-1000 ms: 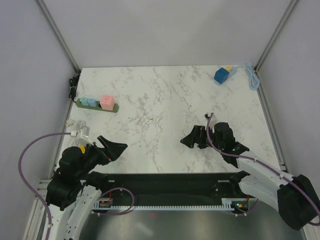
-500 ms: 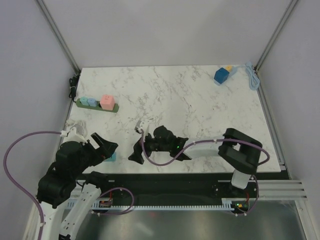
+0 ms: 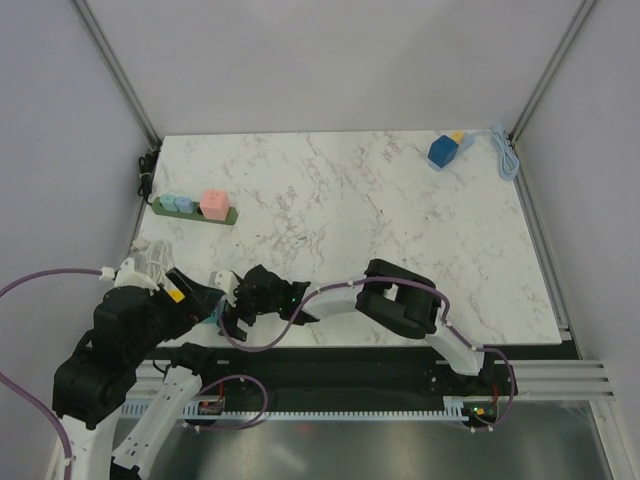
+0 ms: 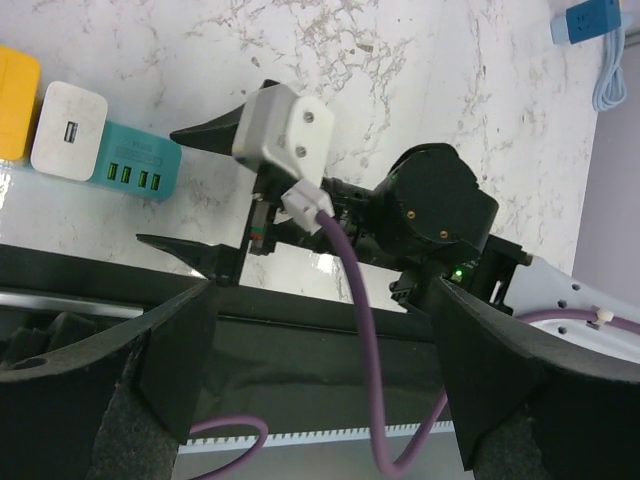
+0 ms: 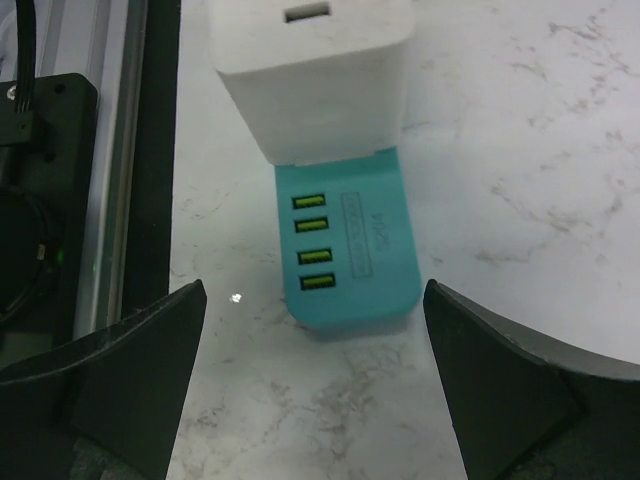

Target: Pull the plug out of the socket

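Observation:
The socket is a teal strip [image 5: 347, 250] with several green USB ports, lying flat near the table's front left edge. A white plug [image 5: 310, 70] stands in its far end; the left wrist view shows the white plug [image 4: 68, 130] beside a yellow block [image 4: 15, 90] on the teal strip [image 4: 135, 160]. My right gripper [image 5: 315, 400] is open, low over the marble, with the strip's free end just ahead of its fingers. My left gripper [image 4: 320, 400] is open and empty, high over the table's front left. From above, the right gripper [image 3: 228, 318] and left gripper [image 3: 200, 300] almost hide the strip.
A green power strip [image 3: 195, 210] with blue and pink plugs lies at the back left. A blue plug [image 3: 443, 150] and a pale blue cable [image 3: 505, 155] are at the back right. White cable [image 3: 150, 250] is bunched by the left wall. My purple wrist cable [image 4: 350, 300] hangs in a loop from the right wrist.
My right arm has swung from the right centre of the table across to the front left, ending at the teal strip. My left arm has drawn back toward the near left corner.

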Controlling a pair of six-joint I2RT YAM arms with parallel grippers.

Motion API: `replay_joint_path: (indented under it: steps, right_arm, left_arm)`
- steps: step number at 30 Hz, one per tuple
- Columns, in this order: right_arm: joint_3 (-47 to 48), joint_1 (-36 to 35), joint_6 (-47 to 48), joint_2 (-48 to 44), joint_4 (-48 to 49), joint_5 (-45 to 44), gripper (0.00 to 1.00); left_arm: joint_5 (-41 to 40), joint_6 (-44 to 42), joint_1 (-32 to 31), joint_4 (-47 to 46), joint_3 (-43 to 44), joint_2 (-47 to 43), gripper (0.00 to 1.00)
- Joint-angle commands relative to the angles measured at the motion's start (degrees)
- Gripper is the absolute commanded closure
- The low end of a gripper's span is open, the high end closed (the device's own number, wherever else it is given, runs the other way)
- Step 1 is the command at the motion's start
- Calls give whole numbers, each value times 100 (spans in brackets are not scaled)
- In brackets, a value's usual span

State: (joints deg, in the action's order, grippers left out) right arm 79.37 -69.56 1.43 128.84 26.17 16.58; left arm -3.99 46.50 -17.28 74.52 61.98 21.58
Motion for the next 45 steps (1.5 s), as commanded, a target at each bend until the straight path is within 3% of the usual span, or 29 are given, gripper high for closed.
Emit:
replay_joint_path:
  steps: [1,6,10,16,26,32,33,37,45]
  right_arm:
    - [499,-154,603,255,-332,-5,2]
    - [1070,-207,867,677,-735,-120,2]
    - [1493,-269,1113,967,-991,-164,10]
    - [1757,-295,1570,1188,-1369,-541,23]
    - [1572,-269,2133,1197,-1615,-937,35]
    - [1564,-172,2116,1179,-1650,-999,50]
    - [1555,-163,2098,1179,-1659,-964,58]
    - [1450,4,2045,1091,-1773,-797,74]
    - [747,179,2247,538,-1949,-753,86]
  left_arm:
    - [-111,272,-4,272,385,-93,8]
    - [-409,131,-4,747,1095,214,8]
    - [-594,148,-4,1011,1431,303,8]
    - [-524,114,-12,1056,1440,311,9]
    - [-497,-88,-12,1047,1238,267,9]
    - [-445,-150,-12,871,1010,250,9]
    - [-427,-185,-12,836,992,259,9]
    - [-436,-247,-12,748,922,302,9]
    - [-550,-291,-12,538,790,390,10]
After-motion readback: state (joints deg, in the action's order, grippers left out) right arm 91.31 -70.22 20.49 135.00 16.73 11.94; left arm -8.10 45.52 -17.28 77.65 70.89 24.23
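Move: The teal plug lies about 5 cm to the left of the open right fingers, 1 cm ahead and some 2 cm below their midpoint. Beyond it in the same row stand the white adapter, roughly 10 cm left and 2 cm ahead of that hand, and the yellow socket, about 15 cm left and 3 cm ahead, both a little below it. From the raised left hand the teal plug is around 8 cm left, 7 cm ahead and 23 cm down. The teal plug is reached by the right hand sliding about 5 cm left and slightly down over its end, closing from wide open until the fingers pinch its sides, while rolling some 20 degrees with the forward side dipping; still gripping, it then pulls back right 2 to 3 cm and forward a little less. The empty, open left hand rises about 7 cm, then sinks halfway back. ##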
